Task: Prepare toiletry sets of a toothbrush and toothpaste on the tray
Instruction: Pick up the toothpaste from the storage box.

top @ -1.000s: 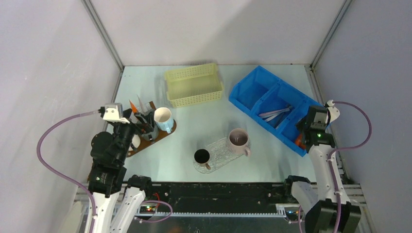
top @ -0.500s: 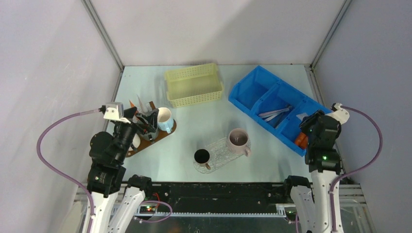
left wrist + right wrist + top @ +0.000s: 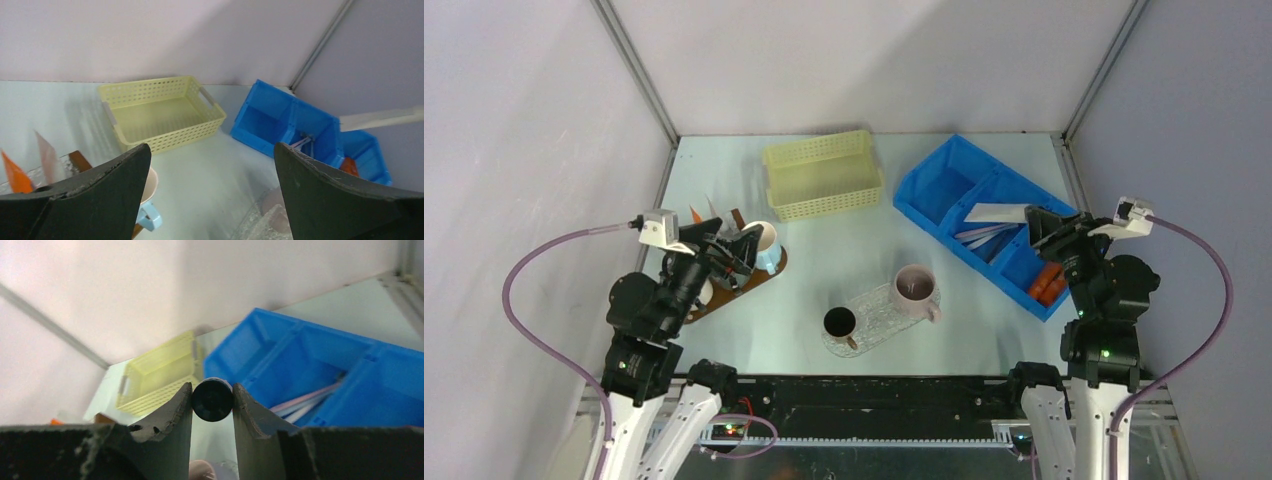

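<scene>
My right gripper [image 3: 1036, 222] is shut on the black cap [image 3: 212, 399] of a white toothpaste tube [image 3: 997, 212]. It holds the tube level above the blue bin [image 3: 929, 190], pointing left. Pale toothbrushes [image 3: 984, 238] lie in the bin's middle compartment, and orange tubes [image 3: 1046, 284] in its near one. My left gripper [image 3: 729, 250] hangs open and holds nothing, over the brown tray [image 3: 759, 281]. That tray carries a blue mug [image 3: 761, 243], an orange tube [image 3: 15, 172] and a white tube [image 3: 47, 152]. The left wrist view shows the held tube [image 3: 380, 119] at the right.
A clear glass tray [image 3: 879, 320] at centre front bears a black mug [image 3: 839, 322] and a pink mug [image 3: 914, 286]. A yellow basket [image 3: 822, 175] stands at the back. Grey walls close in the table on three sides.
My right arm has risen out of the bin's near compartment with the white tube and moved toward the back of the table. The left gripper has drifted slightly right over the brown tray.
</scene>
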`<action>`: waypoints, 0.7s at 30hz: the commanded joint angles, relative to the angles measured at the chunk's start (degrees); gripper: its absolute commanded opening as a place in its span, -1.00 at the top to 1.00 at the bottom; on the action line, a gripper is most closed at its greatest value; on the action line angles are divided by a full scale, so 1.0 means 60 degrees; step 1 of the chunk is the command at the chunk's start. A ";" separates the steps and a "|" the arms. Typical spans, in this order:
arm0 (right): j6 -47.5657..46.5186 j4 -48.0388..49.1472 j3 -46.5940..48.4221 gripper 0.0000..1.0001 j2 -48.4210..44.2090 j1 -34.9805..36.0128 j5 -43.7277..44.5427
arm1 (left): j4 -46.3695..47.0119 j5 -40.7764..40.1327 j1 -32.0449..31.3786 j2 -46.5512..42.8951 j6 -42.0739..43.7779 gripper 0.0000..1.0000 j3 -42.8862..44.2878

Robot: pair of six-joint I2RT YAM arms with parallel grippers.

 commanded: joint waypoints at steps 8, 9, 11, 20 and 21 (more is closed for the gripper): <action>0.2035 0.3127 0.0384 1.00 0.0830 0.0848 -0.2546 | 0.2134 0.1208 -0.0592 0.0611 -0.2939 -0.99 -0.0339; 0.2229 0.3521 0.0344 1.00 0.0952 0.1005 -0.2577 | 0.2347 0.1376 -0.0611 0.0893 -0.3170 -0.99 -0.0405; 0.2676 0.4244 0.0172 1.00 0.1140 0.1186 -0.2654 | 0.2962 0.1488 -0.0690 0.1394 -0.3905 -0.99 -0.0413; 0.3991 0.7133 -0.0399 1.00 0.2019 0.2353 -0.2333 | 0.5455 0.1598 -0.1744 0.4012 -0.6020 -0.99 0.0162; 0.4212 0.7304 -0.0413 1.00 0.2092 0.2465 -0.2367 | 0.5925 0.1608 -0.1832 0.4196 -0.6249 -0.99 0.0233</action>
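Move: The toothpaste is already in the right fingers by its cap end, the tube sticking out to the left; the open left gripper waits about 50 cm left of that hand and some 3 cm back, roughly level. The storage box lies 9 cm ahead and 3 left, 25 below. From the left hand, the toothpaste is about 45 cm right, 5 ahead, slightly lower; the light-blue mug is 8 cm ahead, 3 right, 25 below. The toothpaste, still gripped at its cap end, is carried left by the right hand, about 11 cm, rising as it goes, while the wrist swings counter-clockwise and rolls left side up, towards the left gripper. That gripper stays wide open and comes to meet it, some 10 cm right, then also forward past the light-blue mug, turning clockwise, rolling left side down and tipping down. ##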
